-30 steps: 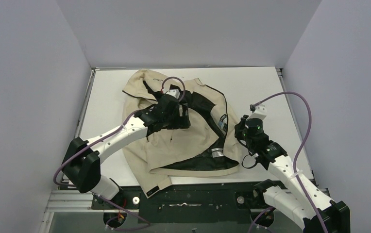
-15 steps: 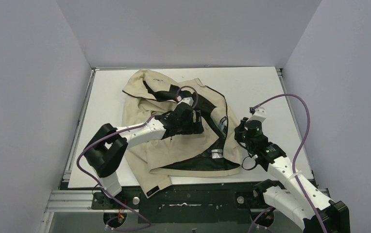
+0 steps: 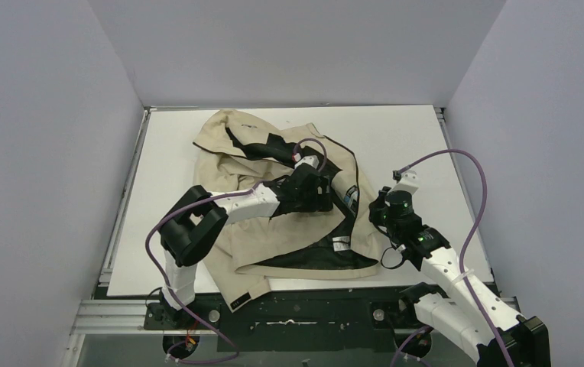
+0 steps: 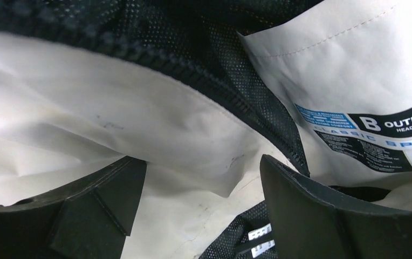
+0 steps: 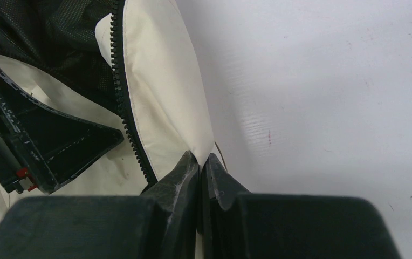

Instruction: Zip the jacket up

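Observation:
The beige jacket lies crumpled and open on the white table, its black lining turned up along the right side. My left gripper is open and low over the lining near the jacket's right edge. In the left wrist view its fingers straddle beige fabric, with the dark zipper teeth and a printed label just beyond. My right gripper is shut on the jacket's right front edge. In the right wrist view it pinches beige fabric just beside the zipper teeth.
The white table is bare to the right of the jacket and along the back. Grey walls close in on three sides. The left gripper's finger shows close beside the right gripper. The purple cable loops over the right arm.
My left arm has swung right across the jacket, from its middle to the lining near the right edge. The right gripper has stayed nearly still, holding the edge.

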Robot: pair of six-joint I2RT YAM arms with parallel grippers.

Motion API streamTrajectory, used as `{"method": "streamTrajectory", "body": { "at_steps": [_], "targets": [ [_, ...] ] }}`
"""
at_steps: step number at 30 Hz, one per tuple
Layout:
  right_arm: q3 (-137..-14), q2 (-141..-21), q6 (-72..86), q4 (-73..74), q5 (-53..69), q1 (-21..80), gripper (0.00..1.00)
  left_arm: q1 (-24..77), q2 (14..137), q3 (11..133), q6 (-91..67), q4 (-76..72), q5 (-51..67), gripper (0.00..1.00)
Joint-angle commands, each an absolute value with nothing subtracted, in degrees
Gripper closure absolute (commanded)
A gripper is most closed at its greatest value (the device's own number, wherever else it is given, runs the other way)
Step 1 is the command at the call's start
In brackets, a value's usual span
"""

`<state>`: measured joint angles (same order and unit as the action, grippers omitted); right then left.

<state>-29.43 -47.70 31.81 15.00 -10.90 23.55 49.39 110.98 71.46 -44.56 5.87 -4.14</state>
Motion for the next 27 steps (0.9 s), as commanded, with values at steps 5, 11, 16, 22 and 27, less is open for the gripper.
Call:
{"method": "streamTrajectory", "body": {
  "at_steps": [5,11,16,22,27],
  "targets": [
    [-29.5,-47.1,31.7,11.8,-10.7,23.1,1.00,50.1,114.6,76.8,-42.2,4.9,-7.0,0.52],
    [-29.6,-47.0,31.6,12.1,-10.7,23.1,1.00,50.1,115.6,77.5,-41.5,5.4,-6.9,0.84],
    [-30.2,-47.1,31.5,12.4,-10.9,23.0,1.00,50.0,112.9,77.2,-40.6,6.4,-7.7,1.00],
    [-31.4,-48.4,31.1,11.9,-11.5,23.0,1.00,49.7,104.8,74.0,-38.5,9.0,-9.4,1.00],
    [-33.7,-52.1,30.0,10.8,-13.2,22.7,1.00,47.1,95.0,69.6,-37.1,12.5,-7.7,1.00]
  ]
}}
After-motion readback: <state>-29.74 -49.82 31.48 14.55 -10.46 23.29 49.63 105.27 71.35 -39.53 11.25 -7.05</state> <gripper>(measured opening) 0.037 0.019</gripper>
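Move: The left hand is poised open over the near front panel's zip edge: the cloth to be pinched lies about 1 cm ahead and some 2 cm below it. From this hand, the blue-and-black brand label is roughly 6 cm right and 2 cm ahead, and the white care tag about 3 cm right and 11 cm back. From the right hand, which already holds the other front edge, the cloth to be pinched is some 10 cm left, 4 cm ahead and about 8 cm lower. Down first, about 2 cm onto the zip edge and barely forward, the left hand shuts its wide-open fingers and pinches the beige cloth beside the teeth. It pauses there, then lifts some 5 cm, accelerating and drifting about 2 cm left with the fold still gripped. The right hand stays put and keeps its pinch on the other front edge. ##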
